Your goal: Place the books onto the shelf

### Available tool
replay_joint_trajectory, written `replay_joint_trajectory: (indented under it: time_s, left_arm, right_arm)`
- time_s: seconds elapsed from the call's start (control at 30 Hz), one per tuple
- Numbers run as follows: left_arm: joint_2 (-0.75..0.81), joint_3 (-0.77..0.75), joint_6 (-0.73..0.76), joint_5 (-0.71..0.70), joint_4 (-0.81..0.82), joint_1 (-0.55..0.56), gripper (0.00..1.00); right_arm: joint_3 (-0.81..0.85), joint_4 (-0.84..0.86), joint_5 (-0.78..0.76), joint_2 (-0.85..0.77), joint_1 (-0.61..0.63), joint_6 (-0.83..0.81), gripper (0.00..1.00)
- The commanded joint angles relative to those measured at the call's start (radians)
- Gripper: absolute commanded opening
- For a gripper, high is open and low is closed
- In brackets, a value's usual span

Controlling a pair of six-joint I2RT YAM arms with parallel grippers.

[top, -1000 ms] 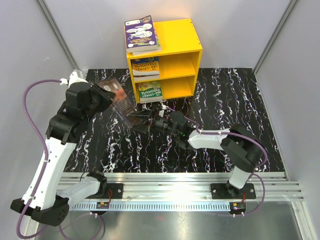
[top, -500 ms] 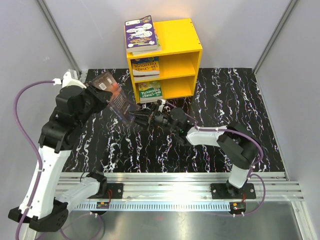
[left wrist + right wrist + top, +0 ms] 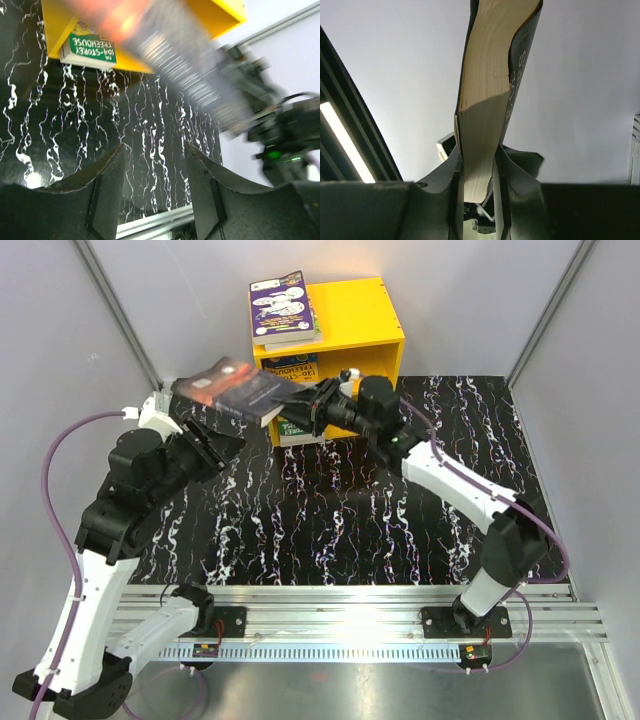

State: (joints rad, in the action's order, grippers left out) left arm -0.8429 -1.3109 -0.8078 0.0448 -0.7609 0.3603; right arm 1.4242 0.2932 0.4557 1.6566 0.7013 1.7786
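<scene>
My right gripper (image 3: pixel 303 406) is shut on the edge of a dark book (image 3: pixel 236 388), holding it flat in the air to the left of the yellow shelf (image 3: pixel 358 326). The right wrist view shows its cream page edge (image 3: pixel 487 100) clamped between the right gripper (image 3: pixel 477 160) fingers. My left gripper (image 3: pixel 216 444) stands open and empty below the book; its left wrist view (image 3: pixel 155 147) shows only table between the fingers. A purple book (image 3: pixel 283 308) lies on the shelf's top. One book (image 3: pixel 293 369) lies in the upper compartment and a green one (image 3: pixel 92 50) in the lower.
The shelf stands at the back of the black marbled table (image 3: pixel 330 530). Grey walls close in on both sides and behind. A metal rail (image 3: pixel 350 595) carrying the arm bases runs along the near edge.
The right gripper shut on the dark book and carried it up and back toward the shelf. The left gripper let go of it, opened, and stayed lower at the left.
</scene>
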Motion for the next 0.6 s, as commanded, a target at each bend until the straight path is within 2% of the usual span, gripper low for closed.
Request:
replay_joint_trajectory:
  time_s: [0.0, 0.13, 0.2, 0.23, 0.33, 0.4, 0.5, 0.53, 0.57]
  left_arm:
    - [0.019, 0.015, 0.019, 0.044, 0.02, 0.002, 0.52]
    - [0.034, 0.024, 0.007, 0.024, 0.012, 0.003, 0.53]
    - [0.051, 0.022, 0.002, 0.014, 0.005, 0.002, 0.62]
    - [0.059, 0.022, 0.002, 0.01, 0.0, 0.002, 0.64]
    - [0.091, 0.032, -0.01, -0.008, -0.02, 0.003, 0.7]
    - [0.116, 0.057, -0.024, -0.008, -0.028, 0.003, 0.78]
    - [0.143, 0.088, -0.062, 0.012, -0.038, 0.002, 0.8]
    - [0.151, 0.093, -0.07, 0.015, -0.043, 0.002, 0.8]
    - [0.157, 0.096, -0.076, 0.021, -0.061, 0.003, 0.8]
  right_arm:
    - [0.195, -0.008, 0.021, -0.106, -0.013, -0.096, 0.0]
    - [0.309, -0.089, 0.043, -0.097, -0.011, -0.146, 0.0]
    - [0.376, -0.14, 0.047, -0.092, -0.011, -0.177, 0.0]
    - [0.402, -0.153, 0.052, -0.086, -0.013, -0.192, 0.0]
    - [0.569, -0.271, 0.06, -0.038, -0.017, -0.28, 0.0]
    - [0.724, -0.396, 0.051, 0.017, -0.035, -0.362, 0.0]
    - [0.977, -0.56, 0.009, 0.138, -0.074, -0.487, 0.0]
    - [0.978, -0.56, 0.002, 0.138, -0.086, -0.487, 0.0]
    - [1.049, -0.586, -0.008, 0.187, -0.095, -0.519, 0.0]
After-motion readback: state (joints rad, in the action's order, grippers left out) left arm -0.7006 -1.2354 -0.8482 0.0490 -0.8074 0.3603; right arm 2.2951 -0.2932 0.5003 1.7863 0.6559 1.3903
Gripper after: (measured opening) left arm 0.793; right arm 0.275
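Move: My right hand holds A Tale of Two Cities, sticking out to its left. The yellow shelf's top centre lies about 21 cm ahead, 6 cm right and roughly level. On it the purple book is about 21 cm ahead, 3 cm left and 3 cm higher; the 130-Storey book sits 19 cm ahead, 2 cm left and 18 cm below. From my left hand the shelf top is some 29 cm ahead, 15 cm right, about level. I lift the book quickly and almost straight up with my right hand, about 18 cm, in front of the shelf to above its top, drifting slightly right and rolling the wrist some 25 degrees so the book's far side comes up; my fingers keep their pinch. My left hand, already free and empty, opens wider and draws back a few centimetres. ##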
